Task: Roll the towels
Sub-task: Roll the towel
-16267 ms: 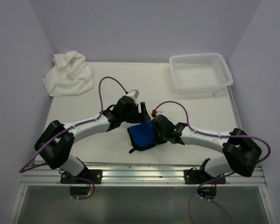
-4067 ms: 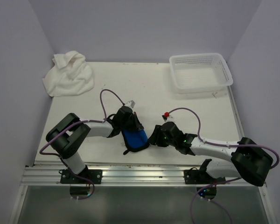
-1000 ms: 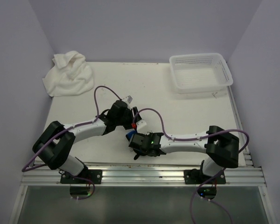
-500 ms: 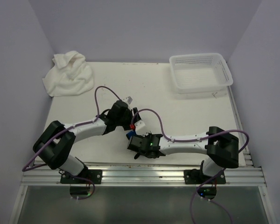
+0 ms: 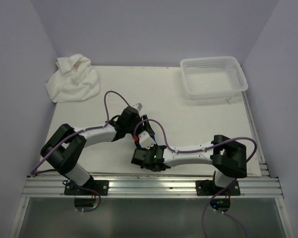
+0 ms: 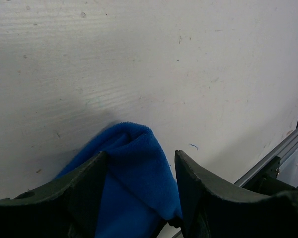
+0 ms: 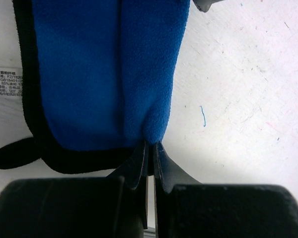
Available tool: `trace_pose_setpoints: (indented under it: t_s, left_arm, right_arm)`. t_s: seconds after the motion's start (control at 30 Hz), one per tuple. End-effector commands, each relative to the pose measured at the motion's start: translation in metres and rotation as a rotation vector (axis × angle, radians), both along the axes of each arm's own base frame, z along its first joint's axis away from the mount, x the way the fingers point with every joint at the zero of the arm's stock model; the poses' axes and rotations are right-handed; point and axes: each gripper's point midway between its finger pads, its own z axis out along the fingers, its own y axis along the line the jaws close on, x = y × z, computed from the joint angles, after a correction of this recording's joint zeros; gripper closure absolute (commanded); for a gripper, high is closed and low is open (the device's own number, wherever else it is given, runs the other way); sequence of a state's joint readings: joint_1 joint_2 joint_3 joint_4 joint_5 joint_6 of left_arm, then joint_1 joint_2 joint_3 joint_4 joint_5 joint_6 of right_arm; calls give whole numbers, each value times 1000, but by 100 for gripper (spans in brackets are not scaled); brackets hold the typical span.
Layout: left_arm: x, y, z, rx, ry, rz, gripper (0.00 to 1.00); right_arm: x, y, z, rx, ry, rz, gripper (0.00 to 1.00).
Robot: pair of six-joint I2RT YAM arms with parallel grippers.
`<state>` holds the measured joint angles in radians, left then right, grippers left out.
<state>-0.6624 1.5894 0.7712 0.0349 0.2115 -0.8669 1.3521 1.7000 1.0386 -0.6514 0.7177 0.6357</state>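
Note:
The small blue towel [image 7: 94,69] lies folded lengthwise on the table, black trim [image 7: 64,161] along its near end. My right gripper [image 7: 150,145] is shut on the near tip of the fold. My left gripper [image 6: 141,154] stands open astride the towel's [image 6: 134,183] far end, a finger on each side of the raised fold. From above, both grippers, left [image 5: 140,130] and right [image 5: 140,148], meet over the towel and hide nearly all of it. The large white towel [image 5: 73,79] sits crumpled at the table's far left corner.
A white perforated basket [image 5: 214,77] stands at the far right. The metal rail [image 5: 149,186] runs along the front edge, close in front of the right gripper. A white care label [image 7: 2,82] sticks out from the blue towel's left side.
The right gripper has turned and closed on the towel's end. The left gripper has stayed over the far end.

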Motion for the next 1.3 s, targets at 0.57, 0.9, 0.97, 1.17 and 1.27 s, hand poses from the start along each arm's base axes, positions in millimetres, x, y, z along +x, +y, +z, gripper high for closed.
trace_pose_setpoints:
  t_s: [0.57, 0.9, 0.97, 1.17, 1.27]
  left_arm:
    - [6, 7, -2, 43, -59, 7, 68]
    - [1, 17, -9, 66, -54, 26, 80]
    - [0, 18, -10, 72, -52, 29, 85]
    - [-4, 23, -16, 78, -44, 37, 99]
    - [-6, 25, -19, 82, -38, 44, 100]
  right_arm:
    - [-1, 10, 13, -149, -125, 40, 100]
    - [-8, 22, 17, -280, -197, 87, 100]
    - [-10, 24, 17, -301, -211, 95, 100]
    - [-19, 31, 18, -417, -272, 139, 100]
    - [-23, 36, 15, -462, -282, 157, 100]
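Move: The far end of the towel's folded strip is right at the left hand, between its open fingers: about 1 cm back, 2 cm left and 3 cm below. The strip's near end, already pinched by the right fingers, is some 11 cm back and 5 cm right of the left hand. From the right hand, the black loop by the towel's flat left edge lies about 8 cm left and 2 cm back; the white tag, 9 cm left and 3 cm ahead, both roughly 3 cm lower. Leftward goes the right hand, about 3 cm, easing some 2 cm back at one height, keeping its pinch on the strip's near end and rolling about 20 degrees so its fingers swing to the right beneath it. The left hand sinks about 2 cm and slips 2 cm left, then slightly back, while its wide-open fingers shut on the strip's far end. ##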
